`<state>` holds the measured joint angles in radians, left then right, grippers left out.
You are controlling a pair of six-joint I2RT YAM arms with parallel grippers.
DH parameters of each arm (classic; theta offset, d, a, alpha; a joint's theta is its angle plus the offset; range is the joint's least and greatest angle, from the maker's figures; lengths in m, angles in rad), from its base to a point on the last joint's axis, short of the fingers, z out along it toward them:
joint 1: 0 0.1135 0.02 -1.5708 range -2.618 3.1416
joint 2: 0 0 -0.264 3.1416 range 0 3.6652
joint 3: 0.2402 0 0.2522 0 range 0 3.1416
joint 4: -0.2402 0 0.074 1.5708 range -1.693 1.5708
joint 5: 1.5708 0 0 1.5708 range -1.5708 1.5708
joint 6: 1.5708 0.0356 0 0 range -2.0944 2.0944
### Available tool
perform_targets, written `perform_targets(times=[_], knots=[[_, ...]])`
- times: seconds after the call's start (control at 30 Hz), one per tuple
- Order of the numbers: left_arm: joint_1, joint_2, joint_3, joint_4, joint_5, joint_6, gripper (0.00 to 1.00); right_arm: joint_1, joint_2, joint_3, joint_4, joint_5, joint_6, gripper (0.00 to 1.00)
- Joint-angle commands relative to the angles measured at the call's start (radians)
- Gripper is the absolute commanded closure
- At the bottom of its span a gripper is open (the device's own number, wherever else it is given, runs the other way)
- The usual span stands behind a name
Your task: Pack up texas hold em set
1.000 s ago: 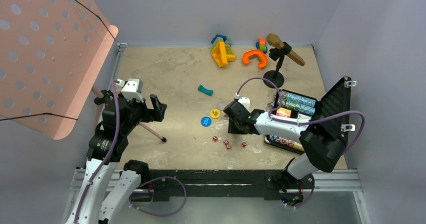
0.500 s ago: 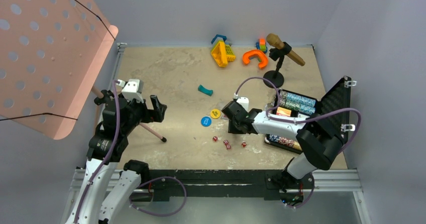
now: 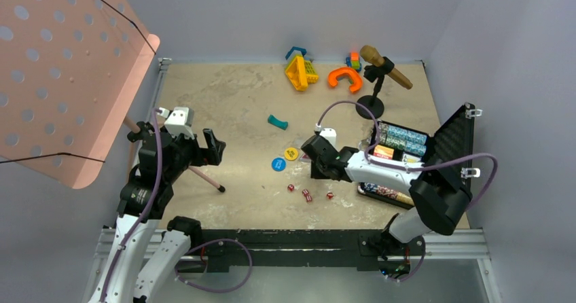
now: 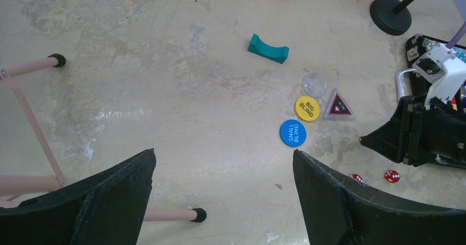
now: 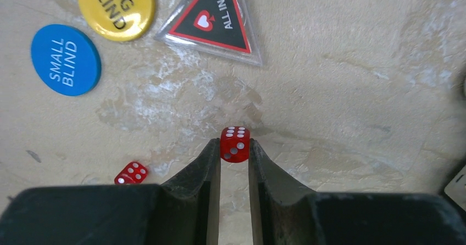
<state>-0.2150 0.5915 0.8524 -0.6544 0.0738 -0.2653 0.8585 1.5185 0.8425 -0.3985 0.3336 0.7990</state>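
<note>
The texas hold em set's black case [image 3: 454,136] lies open at the right, with chip rows [image 3: 402,140] and a red deck [image 3: 384,152] inside. My right gripper [image 5: 235,142] is low over the table, shut on a red die [image 5: 235,144] pinched at its fingertips. Another die [image 5: 131,172] lies to its left. Just beyond are the blue token [image 5: 66,60], yellow token [image 5: 116,6] and triangular token [image 5: 214,20]. From above, four dice [image 3: 306,195] show near that gripper [image 3: 319,174]. My left gripper [image 4: 222,162] hovers open and empty at the left [image 3: 214,147].
A teal curved piece [image 3: 277,121] lies mid-table. Yellow [image 3: 299,72] and orange [image 3: 344,79] plastic toys sit at the back. A microphone stand [image 3: 370,102] rises behind the case. A pink music stand [image 3: 68,72] leans over the left side, with one leg [image 3: 204,177] by my left gripper.
The right arm has shifted slightly, its elbow and cable drifting right. The dice, the tokens and the left arm stay where they were.
</note>
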Motion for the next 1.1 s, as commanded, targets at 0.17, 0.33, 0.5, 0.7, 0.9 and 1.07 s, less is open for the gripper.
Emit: perform_targets(times=[0.17,0.33,0.5,0.7,0.9,1.07], knots=[[0.008,-0.012,-0.003,0.016,0.031,0.043,0.02,-0.058,-0.191,0.047,-0.056,0.089,-0.181,0.97],[0.008,-0.041,-0.015,0.028,0.047,0.055,0.01,-0.263,-0.303,0.01,-0.074,-0.007,-0.271,0.99],[0.008,-0.054,-0.022,0.038,0.065,0.055,0.01,-0.442,-0.369,0.023,-0.135,-0.058,-0.369,1.0],[0.008,-0.058,-0.029,0.047,0.079,0.055,0.01,-0.619,-0.411,0.03,-0.187,-0.139,-0.432,1.0],[0.008,-0.055,-0.029,0.05,0.078,0.054,0.01,-0.809,-0.437,-0.009,-0.216,-0.23,-0.466,1.0],[0.006,-0.043,-0.029,0.05,0.09,0.055,0.01,-0.94,-0.396,-0.024,-0.196,-0.326,-0.477,1.0]])
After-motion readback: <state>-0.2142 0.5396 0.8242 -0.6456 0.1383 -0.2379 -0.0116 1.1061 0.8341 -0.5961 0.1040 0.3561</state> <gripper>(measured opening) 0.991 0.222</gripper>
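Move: About 25 cm to the right of the right hand and 3 cm ahead lies the middle of the open chip case, roughly level with the hand, which holds a red die just off the table. The Hold'em card box inside is about 6 cm ahead and 22 cm right. The All In triangle is 7 cm ahead and 3 cm left; a lone die is 6 cm back and 4 cm right. From the left hand, the case is some 55 cm right, 3 cm ahead and 20 cm below. Keeping the red die pinched between its fingertips, the right hand first climbs steeply, then swings right towards the chip case, some 24 cm across and about 9 cm higher overall, with a slight forward reach. The fingers at first tip up a little, and the wrist turns about 20 degrees clockwise as the hand comes over the open case, still shut on the die. ##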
